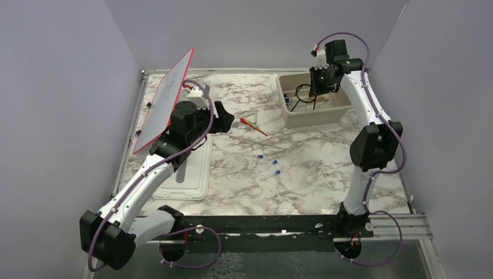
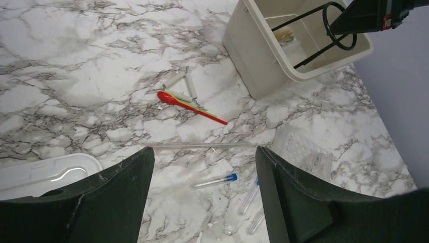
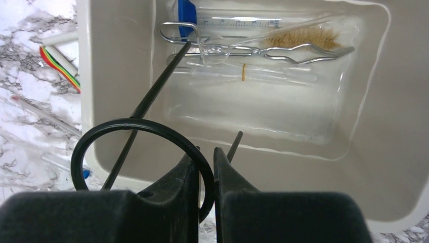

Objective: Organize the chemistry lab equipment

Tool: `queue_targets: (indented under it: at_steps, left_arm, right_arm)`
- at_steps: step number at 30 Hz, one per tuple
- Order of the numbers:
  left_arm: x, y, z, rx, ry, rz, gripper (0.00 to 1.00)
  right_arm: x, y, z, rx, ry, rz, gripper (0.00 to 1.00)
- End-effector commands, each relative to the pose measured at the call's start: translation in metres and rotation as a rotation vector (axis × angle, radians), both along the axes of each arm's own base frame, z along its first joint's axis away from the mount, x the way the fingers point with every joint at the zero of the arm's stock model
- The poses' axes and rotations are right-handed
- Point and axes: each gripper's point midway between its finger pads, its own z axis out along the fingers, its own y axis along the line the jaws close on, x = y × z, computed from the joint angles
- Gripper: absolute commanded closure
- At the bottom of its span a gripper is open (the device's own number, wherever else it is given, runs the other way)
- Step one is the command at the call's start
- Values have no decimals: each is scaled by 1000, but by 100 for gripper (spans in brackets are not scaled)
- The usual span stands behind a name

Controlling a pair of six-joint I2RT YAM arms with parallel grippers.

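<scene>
My right gripper (image 3: 205,152) is shut on the black wire ring (image 3: 131,122) and holds it over the beige tub (image 3: 374,126), legs pointing into it. Silvery wire tongs (image 3: 263,50), a blue piece (image 3: 186,12) and clear tubes lie in the tub. In the top view the right gripper (image 1: 318,87) hangs over the tub (image 1: 317,116). My left gripper (image 2: 203,152) is open and empty above the table. The orange-red stick (image 2: 189,105) lies ahead of it. A blue-capped tube (image 2: 215,179) lies between its fingers, below, with two more to the right.
A long clear rod (image 2: 202,146) lies across the table by the left fingertips. A clear plastic rack (image 2: 306,152) lies to their right. The red-framed white board (image 1: 165,99) leans at the left wall. The slotted lid (image 1: 189,174) lies under the left arm.
</scene>
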Motion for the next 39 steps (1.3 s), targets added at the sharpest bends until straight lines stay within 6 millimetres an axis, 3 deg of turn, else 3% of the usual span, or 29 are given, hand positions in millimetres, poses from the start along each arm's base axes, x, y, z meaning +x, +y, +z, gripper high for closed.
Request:
queue_targets:
  at_steps: [1,15,19,28,39]
  left_arm:
    - [3,-6,8,-37,-28,-17,24]
    - [5,-3,-1,-19,-17,-3,24]
    - [5,-3,-2,-16,-15,-2,24]
    - [7,-2,-5,-9,-11,6,24]
    - [9,-2,-10,-1,0,10,24]
  right_arm:
    - [-1,0,-20,-2,59,2,99]
    - [-4,13,-62,41,172,76,99]
    - [1,13,-68,32,180,54,89]
    - [28,-10,-48,-97,47,-109,91]
    - [16,16,-37,-84,-1,-56,89]
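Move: The right gripper already holds the black tripod stand over the near half of the bin. The middle of the bin lies about 5 cm ahead, 3 cm to its right and some 13 cm below. On the bin floor, roughly 18 cm down, the metal tongs lie about 9 cm ahead and 2 cm right. The red spoon is on the table some 19 cm left and 5 cm back. From the left gripper the bin is about 19 cm ahead, 32 cm right and 20 cm below. Lower the right gripper about 6 cm into the bin, quickly at first and then easing off, with the fingers tipping some 5 degrees back towards straight down. Near the bottom let it creep 1 to 2 cm forward, then hold it there, keeping the pinch on the stand's ring as the legs come down beside the tongs and seem to meet the bin floor. ##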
